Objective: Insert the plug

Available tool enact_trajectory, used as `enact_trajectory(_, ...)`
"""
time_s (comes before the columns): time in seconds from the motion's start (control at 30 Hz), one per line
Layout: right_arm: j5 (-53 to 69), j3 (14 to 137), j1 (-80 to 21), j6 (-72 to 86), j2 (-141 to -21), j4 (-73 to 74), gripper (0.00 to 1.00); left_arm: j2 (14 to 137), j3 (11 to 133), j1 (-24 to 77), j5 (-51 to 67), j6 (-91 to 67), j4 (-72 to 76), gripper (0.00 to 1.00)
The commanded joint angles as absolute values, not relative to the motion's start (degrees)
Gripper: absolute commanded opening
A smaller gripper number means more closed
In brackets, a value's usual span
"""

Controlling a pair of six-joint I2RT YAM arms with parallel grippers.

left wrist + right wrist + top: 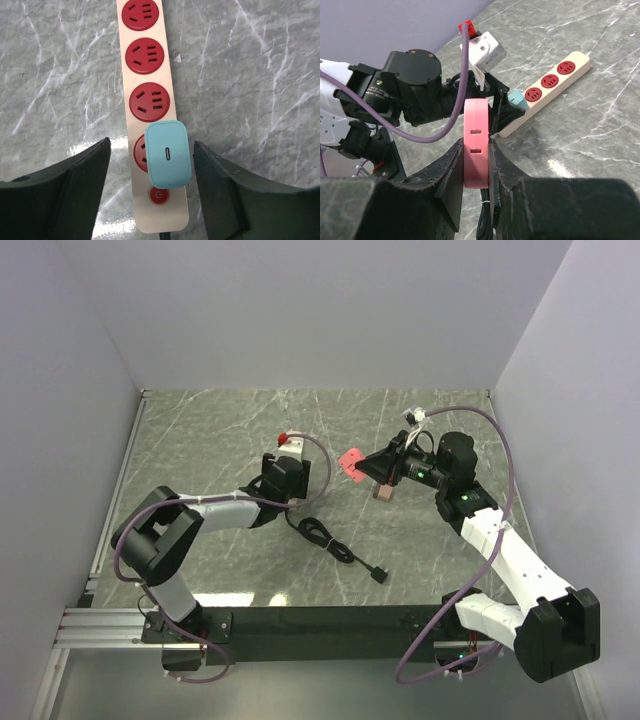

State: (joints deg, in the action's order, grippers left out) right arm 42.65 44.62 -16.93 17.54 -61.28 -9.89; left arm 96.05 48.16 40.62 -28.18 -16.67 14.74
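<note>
A beige power strip [165, 220] with red sockets lies on the marble table. A light teal plug [168, 154] sits on the socket nearest the red switch [159, 195]. My left gripper [151, 145] hangs over it, open, one finger on each side of the teal plug with a gap on both. My right gripper [476, 145] is shut on a flat pink plug [476, 135], held on edge above the table and apart from the strip [555, 80]. In the top view the pink plug [351, 462] is right of the left gripper [290, 485], which hides most of the strip.
The strip's black cord [320, 533] coils toward the front and ends in a black plug [378, 575]. A small brown block [383, 494] lies below the right gripper [368, 468]. Purple cables loop off both arms. White walls close in the table.
</note>
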Motion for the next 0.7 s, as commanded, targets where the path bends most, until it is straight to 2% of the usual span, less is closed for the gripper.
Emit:
enact_trajectory(0.0,42.4,44.6,-16.7,17.5,-60.1,-12.5,0.00,96.9,50.7,40.3,-27.4,-15.7,15.5,0.71)
enact_trajectory(0.13,41.9,44.6,-16.6,17.3,-60.1,-12.0,0.00,98.3,50.5,40.3,-27.6,-14.0,16.1,0.50)
enact_trajectory(0.17,42.0,44.6,-16.6,17.3,-60.1,-12.0,0.00,98.2,49.8,40.3,-27.2,-13.5,16.6,0.40)
enact_trajectory(0.27,41.0,44.7,-16.6,17.4,-59.9,-11.6,0.00,97.6,47.9,40.3,-26.1,-11.9,18.5,0.23)
enact_trajectory(0.37,38.2,45.2,-16.7,17.4,-59.9,-10.0,0.00,96.2,45.4,40.3,-22.9,-9.4,21.3,0.13)
enact_trajectory(0.47,35.0,45.2,-16.9,17.3,-59.7,-8.4,0.00,94.1,42.0,40.4,-16.7,-6.1,24.6,0.07)
enact_trajectory(0.67,25.5,46.3,-18.4,16.5,-60.7,-3.3,0.00,88.9,36.6,41.0,-1.9,-2.5,30.2,0.04)
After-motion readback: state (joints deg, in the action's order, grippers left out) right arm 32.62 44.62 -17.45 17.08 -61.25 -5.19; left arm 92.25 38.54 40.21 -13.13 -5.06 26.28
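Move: The teal plug, already standing on the near part of the power strip, sits between the left gripper's open fingers, about 1 cm to the right and 1 cm below. The strip's middle is about 4 cm ahead and 5 cm lower; the coiled cable lies 13 cm back and 7 cm right. From the right hand, which holds the pink plug, the strip's middle is roughly 13 cm ahead, 16 cm left and 24 cm below, with the wooden block 6 cm ahead, 6 cm right and 25 cm below. Ease the left gripper down barely 1 cm and close it on the sides of the teal plug, then keep that pinch and drag plug and strip about 3 cm back and 2 cm to the right while turning some 20 degrees clockwise. As that turn starts, bring the right hand, still gripping the pink plug, slightly forward, down and right, swinging it clockwise. ##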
